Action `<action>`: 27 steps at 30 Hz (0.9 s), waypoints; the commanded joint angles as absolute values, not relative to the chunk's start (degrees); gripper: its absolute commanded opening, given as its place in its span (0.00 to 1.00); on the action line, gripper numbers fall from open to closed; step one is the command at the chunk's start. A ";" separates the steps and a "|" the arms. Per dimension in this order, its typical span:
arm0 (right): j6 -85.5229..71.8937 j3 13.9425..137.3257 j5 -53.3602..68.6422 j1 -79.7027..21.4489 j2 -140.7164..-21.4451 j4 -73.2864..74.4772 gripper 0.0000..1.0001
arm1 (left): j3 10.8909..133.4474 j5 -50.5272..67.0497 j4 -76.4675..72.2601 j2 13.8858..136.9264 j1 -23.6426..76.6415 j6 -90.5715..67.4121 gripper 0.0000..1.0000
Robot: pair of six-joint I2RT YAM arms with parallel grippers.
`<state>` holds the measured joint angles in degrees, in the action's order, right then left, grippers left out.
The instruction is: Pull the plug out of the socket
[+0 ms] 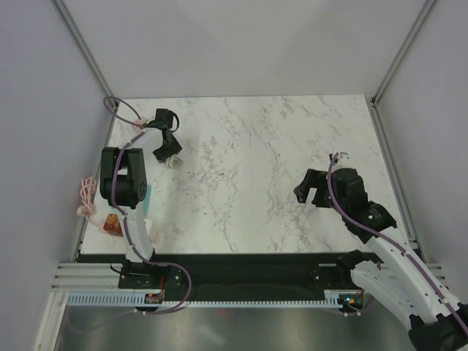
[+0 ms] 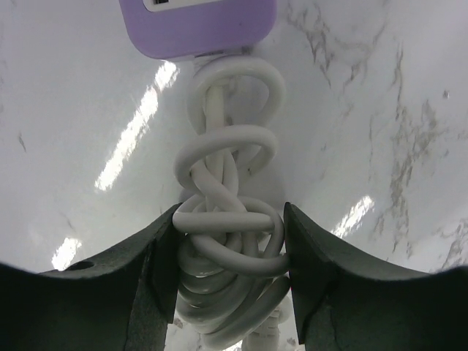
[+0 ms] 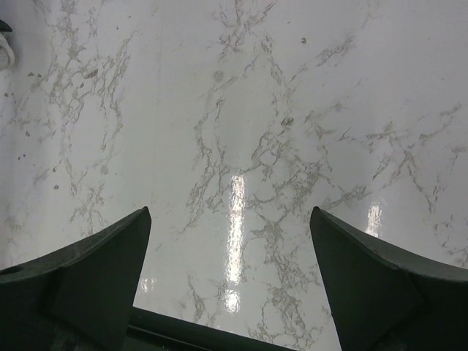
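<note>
The socket is a lilac-purple strip; only its end shows at the top of the left wrist view. Its coiled white cord runs from that end down between my left fingers. My left gripper is closed on the coil, with both fingers touching it. In the top view the left gripper is at the table's left, with a bit of cord below it. My arm hides most of the strip there. A small tan-orange block, likely the plug, lies by the left near edge. My right gripper is open and empty, over bare marble.
A pink cable hangs over the table's left edge next to the tan block. Metal frame posts and white walls close in the left, right and back sides. A black strip runs along the near edge between the arm bases.
</note>
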<state>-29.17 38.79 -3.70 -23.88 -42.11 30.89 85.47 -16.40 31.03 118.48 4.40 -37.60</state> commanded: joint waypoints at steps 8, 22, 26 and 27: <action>-27.78 40.25 -1.94 -23.82 -45.70 31.46 0.98 | 60.40 -5.80 30.50 100.47 21.25 -41.66 0.02; -27.51 39.73 -0.18 -23.82 -47.90 31.38 0.98 | 40.35 -11.69 26.81 80.52 58.09 -54.14 0.46; -27.86 39.11 -0.88 -23.82 -49.30 30.67 0.98 | 39.46 -10.46 26.72 75.86 60.03 -52.22 0.79; -27.77 39.20 -0.88 -23.82 -49.74 30.67 0.98 | 39.55 -10.20 26.89 73.07 60.29 -51.42 0.84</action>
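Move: Already pinched by the left fingers is the purple socket strip's white coiled cord; its destination is the middle of the table's near edge, about 32 cm back and 23 cm right. The socket strip lies roughly 12 cm ahead and 13 cm left, its pink plug about 14 ahead and 15 left. The teal tray sits some 16 cm back and 12 left. From the right hand, the socket is about 35 cm ahead, 66 left and 14 below. Dragging the socket by its still-pinched cord, the left hand sweeps low and nearly level back and to the right, some 32 cm back and 23 cm right, turning about 45 degrees clockwise as it goes. By the table's near edge it slows and the fingers open around the cord. The open, empty right hand sinks about 3 cm. ##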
